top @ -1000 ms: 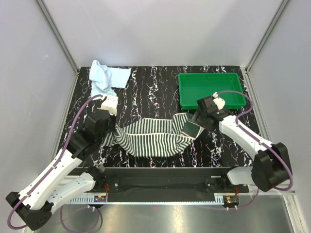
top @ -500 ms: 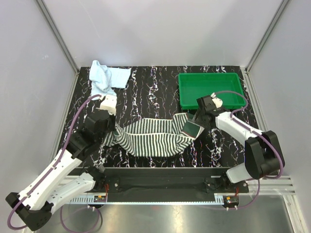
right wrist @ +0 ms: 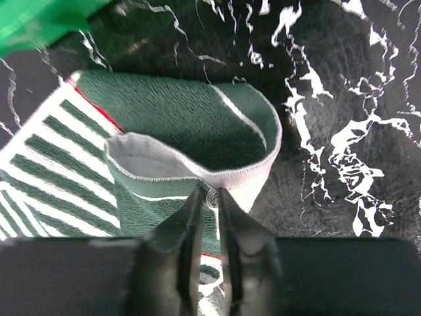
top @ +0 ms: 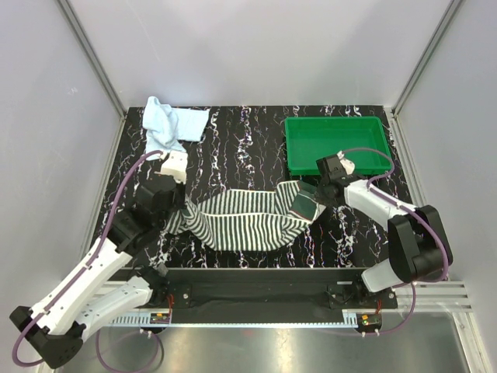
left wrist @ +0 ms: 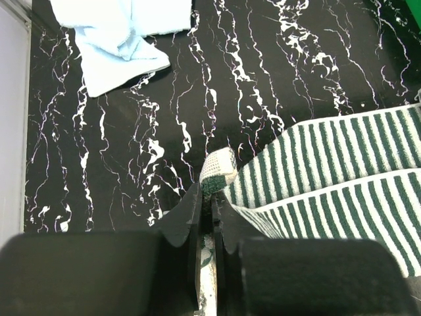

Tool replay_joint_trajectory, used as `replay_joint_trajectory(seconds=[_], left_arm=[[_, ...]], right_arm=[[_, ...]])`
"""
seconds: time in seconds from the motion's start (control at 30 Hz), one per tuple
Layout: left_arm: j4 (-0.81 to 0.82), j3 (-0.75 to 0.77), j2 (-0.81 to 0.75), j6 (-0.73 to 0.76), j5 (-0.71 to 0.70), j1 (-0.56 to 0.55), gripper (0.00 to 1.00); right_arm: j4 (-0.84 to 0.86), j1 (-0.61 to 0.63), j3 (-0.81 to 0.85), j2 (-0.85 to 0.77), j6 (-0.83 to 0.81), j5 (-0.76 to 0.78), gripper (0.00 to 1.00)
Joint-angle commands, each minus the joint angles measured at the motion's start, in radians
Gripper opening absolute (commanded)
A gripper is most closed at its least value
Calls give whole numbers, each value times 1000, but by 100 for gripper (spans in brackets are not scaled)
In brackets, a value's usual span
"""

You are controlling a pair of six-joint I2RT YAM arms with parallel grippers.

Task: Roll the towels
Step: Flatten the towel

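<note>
A green-and-white striped towel (top: 248, 220) lies stretched across the near middle of the black marbled table (top: 248, 148). My left gripper (top: 172, 211) is shut on its left corner (left wrist: 217, 168), which sticks out past the fingertips. My right gripper (top: 309, 203) has closed on the towel's right end, pinching the folded hem (right wrist: 217, 184) between its fingers. That end is plain dark green and curls upward. A pale blue towel (top: 171, 124) lies crumpled at the far left corner, also visible in the left wrist view as a pale blue towel (left wrist: 122, 33).
A green plastic tray (top: 335, 144) sits at the far right, just behind my right arm; the tray's corner (right wrist: 39, 23) shows in the right wrist view. Grey walls enclose the table on three sides.
My right gripper has closed onto the towel's right end and its arm has shifted slightly. The left gripper and the striped towel stay where they were.
</note>
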Motion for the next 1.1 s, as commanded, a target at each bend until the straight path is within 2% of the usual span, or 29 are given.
replay_joint_trajectory(seconds=[0.0,0.13,0.33,0.47,0.6,0.7,0.73,0.77,0.87,0.93,1.0,1.03,1.07], left_arm=[[53,-11,5,-13,-21,5,9],[45,-6,20,-16,-28,5,9],[10,78,66,-1,-24,43,8],[-13,169,131,4,-2,126,7],[-31,299,230,-4,86,235,6],[-42,454,325,-6,166,315,4],[-47,556,348,-3,209,333,2],[-47,600,362,7,222,357,1],[-28,718,361,34,257,390,4],[-7,714,304,50,274,405,5],[7,636,219,44,272,408,6],[13,596,182,22,274,408,6],[21,494,148,10,274,408,6]], right_arm=[[24,-4,-28,-19,-11,-25,16],[-15,-4,-33,-77,-11,-29,0],[-70,-4,54,-156,3,-80,0],[-114,-3,253,-131,-5,-117,0],[-186,-6,487,-27,-43,-156,0],[-275,-22,717,82,-71,-186,0],[-303,-41,780,123,-77,-190,0],[-332,-50,894,137,-85,-192,0],[-420,-87,1022,116,-111,-175,0],[-444,-102,971,18,-115,-140,0],[-426,-107,873,-116,-102,-97,0],[-421,-108,765,-161,-94,-88,0],[-421,-108,707,-203,-85,-75,0]])
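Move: The right hand is almost on the striped towel's right end, its folded edge about 1 cm back and 1 cm below the fingertips. From this hand the middle of the towel lies roughly 18 cm left and 4 cm back, and the green box 16 cm ahead and 5 cm right. The left hand already holds the left corner up high; the towel's middle is some 14 cm to its right, 2 cm ahead and 18 cm below, the blue towel 26 cm ahead, 6 cm left and 20 cm below. Dipping slightly back and down, the right hand pinches the towel's right end shut between its fingers, then sweeps up nearly 30 cm and forward, easing back a little at the top while its fingers tip up. The left hand keeps its corner and swings forward and left, then climbs some 18 cm, also drawing slightly back at the end, turning a little counter-clockwise and tipping its fingers up. ##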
